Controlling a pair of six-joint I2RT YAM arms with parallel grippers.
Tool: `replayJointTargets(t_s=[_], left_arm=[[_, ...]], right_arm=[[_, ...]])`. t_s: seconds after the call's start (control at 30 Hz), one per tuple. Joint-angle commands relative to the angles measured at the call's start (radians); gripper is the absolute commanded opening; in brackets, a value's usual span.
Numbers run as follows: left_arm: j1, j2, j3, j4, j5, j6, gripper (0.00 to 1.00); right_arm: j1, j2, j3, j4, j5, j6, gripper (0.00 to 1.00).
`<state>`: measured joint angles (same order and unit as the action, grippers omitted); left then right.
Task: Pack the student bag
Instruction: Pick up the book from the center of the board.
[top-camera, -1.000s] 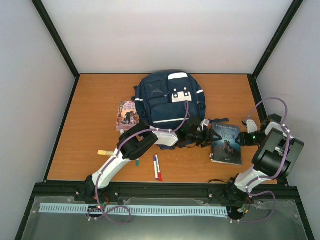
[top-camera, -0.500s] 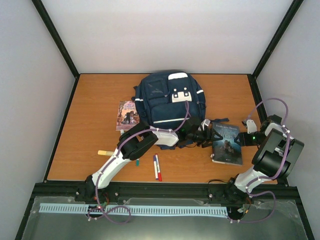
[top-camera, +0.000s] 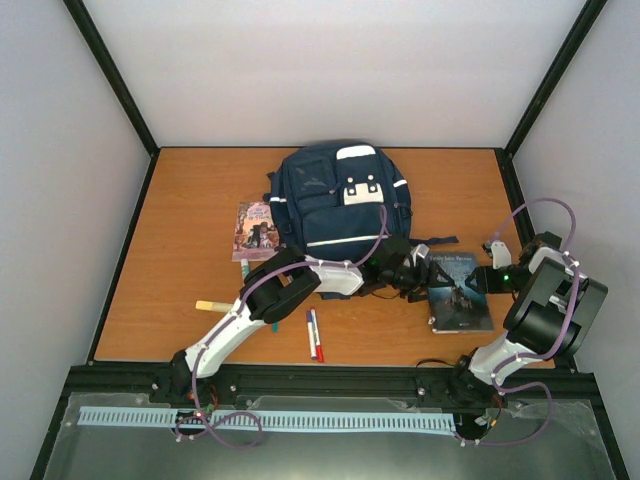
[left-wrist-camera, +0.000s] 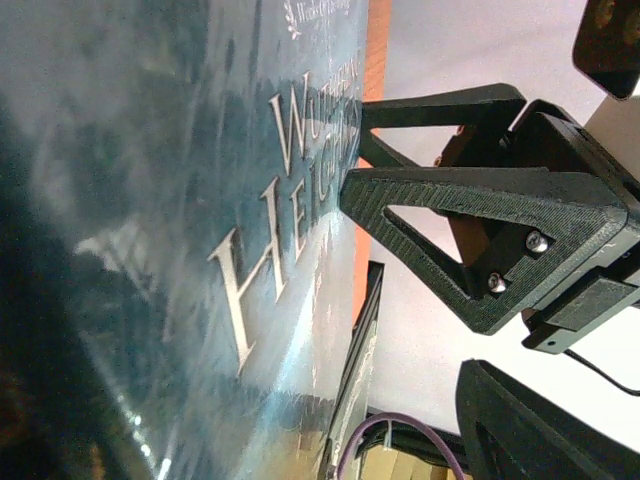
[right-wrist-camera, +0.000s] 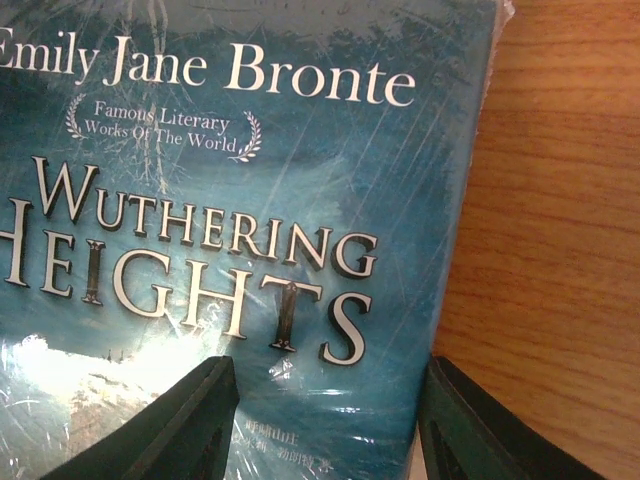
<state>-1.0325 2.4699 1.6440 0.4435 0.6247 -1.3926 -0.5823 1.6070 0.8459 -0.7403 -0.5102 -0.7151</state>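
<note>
The navy student bag (top-camera: 340, 195) lies at the back middle of the table, apart from both grippers. A teal book, "Wuthering Heights" (top-camera: 461, 291), lies flat to the bag's right. My left gripper (top-camera: 426, 273) is at the book's left edge, with its jaws wide apart. In the left wrist view the cover (left-wrist-camera: 210, 230) fills the left side and one of my fingers (left-wrist-camera: 545, 430) shows at the lower right. My right gripper (top-camera: 488, 277) is open at the book's right edge. In the right wrist view its fingers (right-wrist-camera: 185, 425) straddle the cover (right-wrist-camera: 250, 200).
A small pink-covered book (top-camera: 255, 229) lies left of the bag. Red and blue markers (top-camera: 313, 335), a green-capped one (top-camera: 274, 325) and a yellowish one (top-camera: 210, 305) lie near the front. A dark bag strap (top-camera: 440, 240) trails towards the teal book. The right gripper's black fingers (left-wrist-camera: 470, 235) show in the left wrist view.
My left gripper has moved right against the teal book. The book has slid and turned slightly to the right. My right gripper has barely moved.
</note>
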Motion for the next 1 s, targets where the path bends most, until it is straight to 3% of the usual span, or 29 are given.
replayJointTargets(t_s=[0.0, 0.13, 0.43, 0.67, 0.87, 0.97], left_arm=[[-0.024, -0.03, 0.104, 0.107, 0.014, 0.021, 0.78], [-0.025, -0.042, 0.083, 0.11, 0.005, 0.024, 0.65], [-0.022, -0.143, -0.015, 0.084, -0.035, 0.108, 0.22], [0.01, -0.25, -0.056, -0.006, 0.022, 0.238, 0.06], [0.056, -0.461, -0.084, -0.377, -0.019, 0.545, 0.01], [0.077, -0.538, -0.09, -0.499, -0.031, 0.647, 0.01]], right_arm=[[0.021, 0.008, -0.051, -0.108, -0.02, -0.01, 0.52], [0.018, 0.011, -0.047, -0.111, -0.023, -0.011, 0.52], [-0.034, -0.038, 0.023, -0.197, -0.073, -0.037, 0.54], [-0.099, -0.163, 0.046, -0.298, -0.122, -0.112, 0.6], [-0.143, -0.298, 0.11, -0.439, -0.172, -0.248, 0.81], [-0.145, -0.327, 0.151, -0.467, -0.21, -0.265, 0.85]])
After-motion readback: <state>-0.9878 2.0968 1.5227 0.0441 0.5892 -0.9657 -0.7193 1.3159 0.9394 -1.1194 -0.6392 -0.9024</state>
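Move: The Wuthering Heights book lies with its left edge between the left hand's open fingers; its middle is about 5 cm to the right of that hand, 3 cm back and 3 cm below. From the right hand, which straddles the right edge, the middle is some 5 cm left, 2 cm back and slightly lower. The backpack's middle is about 26 cm left of the left hand and 16 cm ahead; the backpack strap lies around 11 cm ahead and 10 cm left of the right hand. The left fingers pinch the book's spine side between them, dipping about 1 cm as they close, then lift it some 9 cm while drawing left about 6 cm and rolling roughly 20 degrees. The right hand rises alongside, also some 9 cm, backing 3 cm towards the base and spreading its fingers to come free of the right edge. ##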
